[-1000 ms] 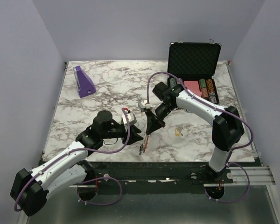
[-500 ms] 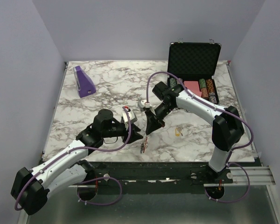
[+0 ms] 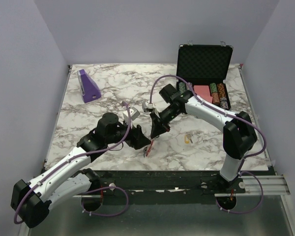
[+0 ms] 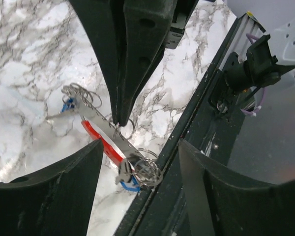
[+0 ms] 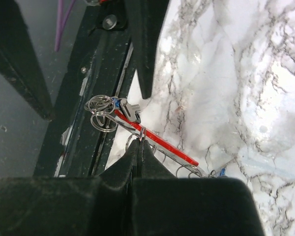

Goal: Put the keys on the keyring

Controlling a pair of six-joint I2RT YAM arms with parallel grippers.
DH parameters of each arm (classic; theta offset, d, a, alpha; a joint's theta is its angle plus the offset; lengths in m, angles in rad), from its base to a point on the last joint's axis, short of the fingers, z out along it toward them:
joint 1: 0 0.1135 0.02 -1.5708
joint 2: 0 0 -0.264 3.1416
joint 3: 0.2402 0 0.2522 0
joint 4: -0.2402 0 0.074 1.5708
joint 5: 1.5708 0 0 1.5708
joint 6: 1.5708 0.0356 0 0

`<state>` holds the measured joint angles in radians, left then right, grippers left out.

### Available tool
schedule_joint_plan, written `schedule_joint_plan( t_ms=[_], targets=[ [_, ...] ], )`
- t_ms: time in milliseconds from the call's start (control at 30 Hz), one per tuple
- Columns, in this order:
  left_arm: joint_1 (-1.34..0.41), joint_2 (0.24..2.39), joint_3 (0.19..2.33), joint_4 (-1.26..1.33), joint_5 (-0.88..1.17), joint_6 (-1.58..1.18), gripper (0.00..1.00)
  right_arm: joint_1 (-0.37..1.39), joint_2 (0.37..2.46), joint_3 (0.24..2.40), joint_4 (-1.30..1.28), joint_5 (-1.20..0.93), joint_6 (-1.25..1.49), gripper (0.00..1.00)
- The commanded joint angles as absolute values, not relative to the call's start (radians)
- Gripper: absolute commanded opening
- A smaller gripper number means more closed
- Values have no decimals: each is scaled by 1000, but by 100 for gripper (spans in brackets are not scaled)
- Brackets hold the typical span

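Note:
The keyring (image 4: 104,138), a red crescent with a grey metal tag and several thin rings, hangs tilted over the table's near edge. My right gripper (image 5: 140,142) is shut on one of its thin rings (image 4: 124,129). A blue-headed key (image 4: 130,184) hangs at the low end of the keyring and another blue key (image 4: 67,104) at the far end. My left gripper (image 4: 140,143) is open, with a finger on either side of the bunch and touching nothing. In the top view the keyring (image 3: 148,149) sits between both grippers. A yellow key (image 3: 188,139) lies apart on the marble.
The black frame rail (image 4: 206,98) runs along the table's near edge. An open black case (image 3: 204,73) with poker chips stands at the back right. A purple wedge (image 3: 88,86) sits at the back left.
My left gripper has opened wider. Both grippers and the keyring have shifted slightly left and away from the near edge.

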<state>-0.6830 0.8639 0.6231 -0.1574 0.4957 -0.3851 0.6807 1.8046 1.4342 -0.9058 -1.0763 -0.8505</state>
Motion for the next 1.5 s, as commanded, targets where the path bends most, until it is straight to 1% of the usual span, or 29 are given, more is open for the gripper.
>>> schedule_joint_plan(
  t_ms=[0, 267, 500, 633, 900, 1000, 1100, 1200, 1400, 1467],
  targets=[
    [-689, 841, 620, -218, 400, -534, 72, 683, 1812, 1416, -772, -1013, -695, 1],
    [-703, 896, 626, -261, 313, -526, 69, 683, 1824, 1402, -690, -951, -591, 1],
    [-719, 977, 669, -304, 256, -517, 58, 684, 1844, 1397, -655, -925, -540, 1],
    [-726, 1011, 698, -337, 219, -499, 53, 684, 1848, 1397, -652, -917, -532, 1],
    [-735, 1040, 732, -367, 175, -468, 51, 684, 1855, 1397, -649, -917, -531, 1],
    [-735, 1052, 736, -359, 172, -462, 47, 686, 1855, 1397, -649, -917, -529, 1],
    [-736, 1065, 738, -354, 172, -457, 45, 686, 1855, 1397, -649, -916, -528, 1],
    [-735, 1048, 724, -330, 158, -459, 45, 684, 1858, 1397, -647, -916, -529, 1],
    [-719, 931, 618, -143, 178, -378, 45, 686, 1853, 1391, -664, -934, -566, 1],
    [-707, 905, 585, -85, 204, -342, 42, 686, 1848, 1388, -670, -942, -586, 1]
  ],
)
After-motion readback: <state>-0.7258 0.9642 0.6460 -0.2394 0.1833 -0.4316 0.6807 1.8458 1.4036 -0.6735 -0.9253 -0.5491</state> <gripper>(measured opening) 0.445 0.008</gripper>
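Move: Just under the left hand's open fingers hangs the keyring's near cluster of rings with its blue-headed key, some 5 cm below and 1 cm back, level sideways; the red strip runs beside it, about 2 cm ahead, 2 cm right and 5 cm down. The right hand, holding the keyring mid-length, has that cluster about 4 cm back, 3 cm left and 3 cm below, and the loose yellow key roughly 16 cm right, 4 cm ahead and 10 cm down. Lowering about 6 cm while easing some 3 cm forward, the left hand comes down around the ring cluster, turning about 15 degrees counter-clockwise and narrowing its fingers without shutting them, then rises about 1.5 cm. The right hand, still pinching the keyring, carries it about 3.5 cm forward and 3 cm down, swinging clockwise some 10 degrees, then holds still. ##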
